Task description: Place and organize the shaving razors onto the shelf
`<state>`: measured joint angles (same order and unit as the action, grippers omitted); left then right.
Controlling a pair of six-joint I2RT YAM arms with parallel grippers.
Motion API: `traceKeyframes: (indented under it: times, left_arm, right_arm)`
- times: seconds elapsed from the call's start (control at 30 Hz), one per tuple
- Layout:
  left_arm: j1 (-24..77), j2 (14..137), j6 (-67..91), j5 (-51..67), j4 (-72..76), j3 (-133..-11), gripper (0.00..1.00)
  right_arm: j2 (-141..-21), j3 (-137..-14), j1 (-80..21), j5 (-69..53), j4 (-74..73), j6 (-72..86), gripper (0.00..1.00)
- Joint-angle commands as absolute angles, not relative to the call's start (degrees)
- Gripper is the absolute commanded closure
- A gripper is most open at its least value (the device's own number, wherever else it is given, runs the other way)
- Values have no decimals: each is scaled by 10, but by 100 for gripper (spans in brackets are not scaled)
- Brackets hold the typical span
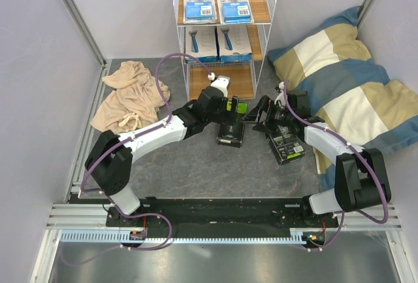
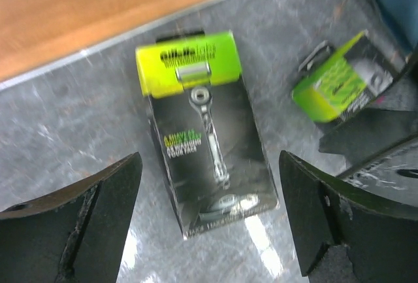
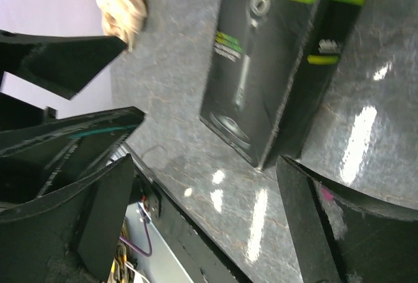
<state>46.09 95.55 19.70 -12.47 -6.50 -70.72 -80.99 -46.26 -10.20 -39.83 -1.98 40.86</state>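
Observation:
The shelf (image 1: 260, 31) stands at the back. Two white-and-blue blister cards (image 1: 199, 5) lie on its top board and two white packs with blue razors (image 1: 201, 43) on the middle board. A black-and-green razor box (image 1: 230, 129) lies flat on the grey floor in front of the shelf. My left gripper (image 2: 209, 224) hovers over that box (image 2: 202, 126), open, its fingers clear of it on both sides. A second black-and-green box (image 1: 286, 146) lies to the right, under my right arm. My right gripper (image 3: 215, 224) is open with nothing in it, near a black-and-green box (image 3: 274, 74).
The lowest wooden board (image 1: 222, 82) of the shelf is bare; its edge (image 2: 98, 8) shows just beyond the box. A beige cloth (image 1: 127, 97) lies at the left. A striped pillow (image 1: 346, 80) fills the right side. Grey walls enclose the area.

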Motion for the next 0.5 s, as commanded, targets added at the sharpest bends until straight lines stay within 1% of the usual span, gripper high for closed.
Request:
traceKeyframes:
  times: [0.0, 0.2, 0.23, 0.3, 0.47]
  left_arm:
    - [443, 929, 242, -75, -64, -687, 7]
    - [407, 932, 278, -3, -56, -650, 7]
    - [399, 934, 281, 26, -48, -641, 7]
    - [393, 947, 289, 46, -40, -631, 7]
    - [384, 978, 306, 87, -33, -630, 11]
  right_arm:
    - [-830, -443, -116, -377, -5, 388, 2]
    - [-858, -436, -126, -350, -4, 376, 2]
    - [-861, -436, -127, -347, -4, 374, 2]
    - [-874, -434, -128, -338, 15, 373, 2]
    - [-903, -435, -134, -329, 43, 379, 2]
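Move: The black razor box in the middle lies about 13 cm below the left hand, some 3 cm ahead and 3 cm to its right. The second black box is about 21 cm right of the left hand and 3 cm back; the middle of the shelf's bottom board is some 20 cm ahead of the left hand and nearly in line. From the right hand, the middle box is about 7 cm left, 5 cm ahead and 11 cm below; the second box is some 9 cm right and about level. Down come both hands together, about 6 cm each, towards the two sides of the middle black box with fingers still wide open. The left also slides nearly 3 cm left and a little back, its fingers tipping some 15 degrees further down; the right sinks almost straight, its wrist turning only slightly. ##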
